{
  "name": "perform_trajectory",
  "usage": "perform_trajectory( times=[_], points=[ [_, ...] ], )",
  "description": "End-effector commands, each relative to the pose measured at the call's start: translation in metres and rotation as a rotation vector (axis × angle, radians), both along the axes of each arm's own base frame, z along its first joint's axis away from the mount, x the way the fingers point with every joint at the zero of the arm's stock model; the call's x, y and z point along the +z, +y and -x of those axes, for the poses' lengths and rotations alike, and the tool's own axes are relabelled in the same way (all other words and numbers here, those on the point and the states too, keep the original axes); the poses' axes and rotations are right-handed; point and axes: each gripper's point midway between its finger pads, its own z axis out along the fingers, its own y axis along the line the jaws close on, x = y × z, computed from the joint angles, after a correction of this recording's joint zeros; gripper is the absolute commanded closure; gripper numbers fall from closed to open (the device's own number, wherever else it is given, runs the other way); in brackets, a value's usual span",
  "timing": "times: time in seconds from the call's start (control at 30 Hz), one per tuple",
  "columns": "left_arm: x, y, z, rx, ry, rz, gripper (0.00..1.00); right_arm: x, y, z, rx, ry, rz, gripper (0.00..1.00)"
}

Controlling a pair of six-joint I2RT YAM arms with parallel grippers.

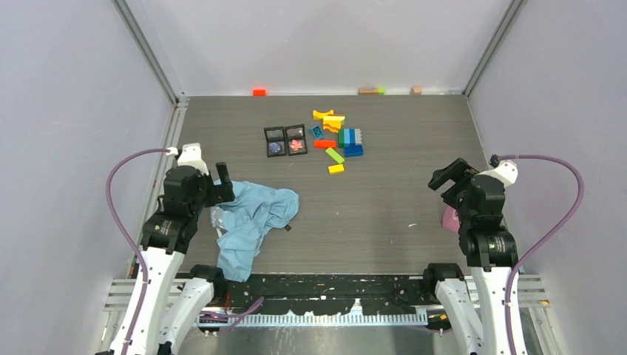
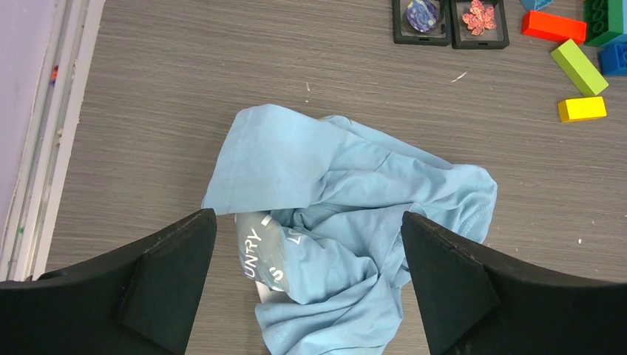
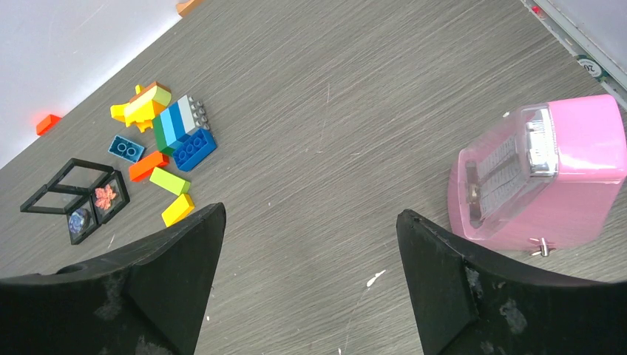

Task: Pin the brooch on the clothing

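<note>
The clothing (image 1: 255,216), a light blue T-shirt, lies crumpled on the table at the near left, and a fold shows part of its white lettering (image 2: 255,255). My left gripper (image 1: 224,188) hovers over its left side, open, the shirt (image 2: 347,185) lying below between the two black fingers (image 2: 308,215). The brooch (image 1: 296,145), a small pinkish-red flower shape, rests in an open black box (image 2: 480,16) at mid-table, also visible in the right wrist view (image 3: 105,196). My right gripper (image 1: 444,177) is open above bare table (image 3: 310,211), far from both.
A second black box (image 1: 276,147) beside the brooch holds a round bluish piece. Coloured toy blocks (image 1: 340,139) lie scattered just right of the boxes. A pink translucent plastic device (image 3: 547,170) sits by my right gripper. Small blocks line the back wall (image 1: 259,92).
</note>
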Motion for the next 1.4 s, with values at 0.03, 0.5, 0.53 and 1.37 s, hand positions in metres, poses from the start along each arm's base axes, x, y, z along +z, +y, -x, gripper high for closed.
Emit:
perform_trajectory(
  times=[0.03,0.5,0.53,1.37],
  points=[
    [0.018,0.002,-0.003,0.012,-0.051,0.001,0.00,0.019,0.001,-0.007,0.010,-0.059,0.004,0.08],
    [-0.009,0.003,-0.006,0.009,0.062,-0.033,0.00,0.008,0.108,-0.034,0.555,0.069,-0.256,0.17],
    [-0.012,0.002,-0.006,0.007,0.081,-0.033,0.00,0.005,0.115,-0.033,0.574,0.088,-0.271,0.18],
    [-0.039,0.004,-0.016,0.014,0.221,-0.056,0.00,-0.131,0.421,-0.026,0.870,0.383,-0.082,0.45]
  ],
)
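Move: The clothing lies bunched under my left hand, its middle about 6 cm to the right, 2 cm back and 21 cm below; from there the open brooch boxes stand some 22 cm ahead and 12 cm right. From my right hand the clothing's middle is roughly 48 cm left, 3 cm back, 22 cm down, with a small black tag 41 cm left and 4 cm back. The yellow block lies 27 cm left and 13 cm ahead. I sweep my right hand some 38 cm left across the table to the clothing's right end, sinking about 14 cm, mostly late. On the way I turn it roughly 50 degrees counter-clockwise, tip the fingers down and narrow them to about half open. My left hand, still wide open, sinks about 5 cm over the clothing, its fingers tipping slightly down. ##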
